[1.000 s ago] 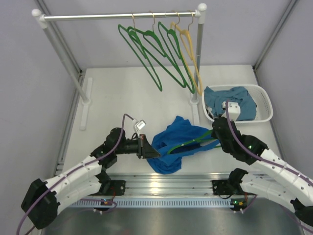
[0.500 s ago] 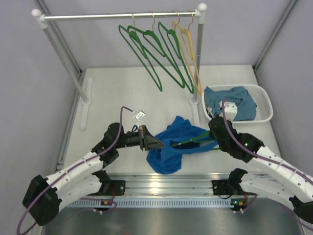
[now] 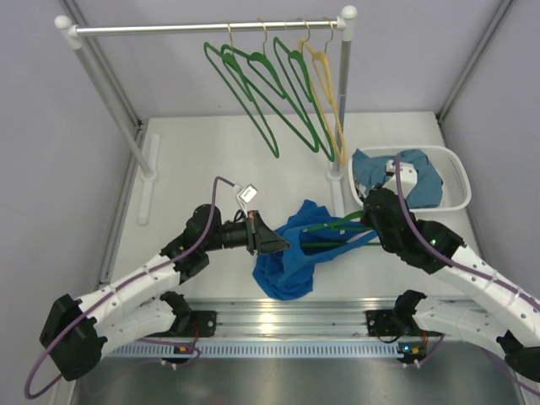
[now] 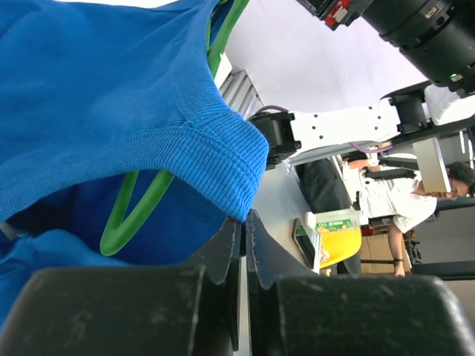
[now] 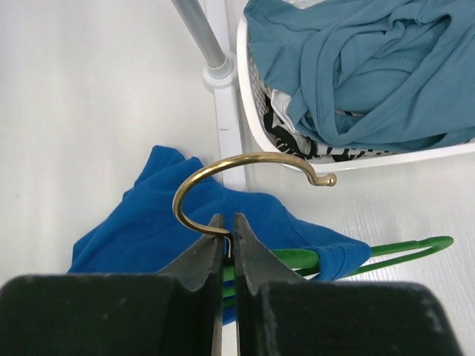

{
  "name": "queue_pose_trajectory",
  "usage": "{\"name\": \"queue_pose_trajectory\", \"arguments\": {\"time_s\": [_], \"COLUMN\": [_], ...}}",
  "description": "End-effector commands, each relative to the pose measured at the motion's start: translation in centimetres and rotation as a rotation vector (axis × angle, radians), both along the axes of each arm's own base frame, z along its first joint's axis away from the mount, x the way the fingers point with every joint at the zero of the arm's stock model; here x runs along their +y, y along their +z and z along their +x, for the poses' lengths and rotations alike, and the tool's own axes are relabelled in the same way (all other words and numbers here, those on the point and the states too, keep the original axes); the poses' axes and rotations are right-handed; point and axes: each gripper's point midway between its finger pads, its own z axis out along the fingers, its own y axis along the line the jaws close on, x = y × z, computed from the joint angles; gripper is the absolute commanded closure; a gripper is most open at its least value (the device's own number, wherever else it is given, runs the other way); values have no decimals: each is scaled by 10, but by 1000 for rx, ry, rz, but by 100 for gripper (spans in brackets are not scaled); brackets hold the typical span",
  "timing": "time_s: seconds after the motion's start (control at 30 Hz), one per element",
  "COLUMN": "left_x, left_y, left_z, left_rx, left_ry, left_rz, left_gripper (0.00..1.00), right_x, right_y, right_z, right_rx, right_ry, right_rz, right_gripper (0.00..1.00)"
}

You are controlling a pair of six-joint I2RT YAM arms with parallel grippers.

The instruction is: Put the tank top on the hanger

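The royal-blue tank top (image 3: 287,272) lies bunched at the table's near middle, with one green hanger (image 3: 331,226) threaded through it. My left gripper (image 3: 285,245) is shut on the top's ribbed edge (image 4: 223,152) and holds it lifted; its tips (image 4: 243,220) pinch the fabric beside the green hanger arm (image 4: 133,215). My right gripper (image 3: 365,221) is shut on the base of the hanger's brass hook (image 5: 245,159), jaws (image 5: 228,222) tight on the wire. Below them the tank top (image 5: 141,222) covers one hanger shoulder, and the other green arm (image 5: 404,248) sticks out to the right.
A clothes rail (image 3: 202,28) at the back carries several green hangers (image 3: 261,93) and a yellow one (image 3: 331,105). A white basket (image 3: 460,173) with a teal garment (image 3: 422,181) stands at the right, next to the rack's foot (image 5: 223,74).
My left gripper has risen and moved right, pulling the tank top's edge up along the hanger. My right gripper has drawn the hanger slightly back toward the basket.
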Motion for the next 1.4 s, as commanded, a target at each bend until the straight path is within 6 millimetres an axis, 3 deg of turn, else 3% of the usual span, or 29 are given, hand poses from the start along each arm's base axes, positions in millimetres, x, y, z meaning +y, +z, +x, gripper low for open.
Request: {"name": "queue_pose_trajectory", "arguments": {"time_s": [0.0,0.23,0.53,0.87,0.97,1.07,1.13,1.27,1.3,1.37], "left_x": [-5,-15,-29,-28,-26,-23,-20,-6,0,8], "left_y": [15,36,40,46,44,41,47,66,61,75], "left_z": [3,8,7,7,7,4,2,6,6,7], "left_rx": [-51,-108,-122,-150,-175,-180,-213,-293,-310,-363], "left_ry": [8,13,-2,31,26,17,13,61,62,86], "left_rz": [-1,-13,1,43,78,106,118,152,195,205], "left_gripper": [96,94,92,90,80,64,31,33,33,34], "right_x": [3,23,57,75,79,80,81,82,83,85], "right_y": [26,21,24,46,48,47,44,42,41,40], "right_z": [4,1,-2,-1,-2,-3,-4,-6,-7,-9], "right_rx": [-52,-32,-39,-79,-82,-82,-75,-71,-69,-66], "right_ry": [-4,49,126,168,179,183,190,207,214,232], "right_rz": [40,70,101,156,169,172,168,160,156,149], "right_gripper": [100,100,100,100,100,100,100,100,100,100]}}
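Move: The left hand pinches the raised edge of the tank top; the left end of the green hanger lies about 4 cm ahead of it, 3 cm to its left and 8 cm below, inside the opening. The right hand grips the hanger at the hook; from it the tank top's middle is roughly 17 cm left, 10 cm back and 14 cm down. The rack post's foot is some 15 cm ahead of the right hand, 3 cm left, the laundry basket 15 cm ahead and 20 cm right, both about 20 cm below. Keeping its grip at the hook, the right hand slides the hanger about 7 cm left, deeper into the tank top towards the left hand, turning some 10 degrees counter-clockwise and rising a little late on. The left hand first draws the cloth edge 2.5 cm right and slightly up over the hanger end, then opens wide, lets the edge go and lifts back up and left, fingertips dipping. ##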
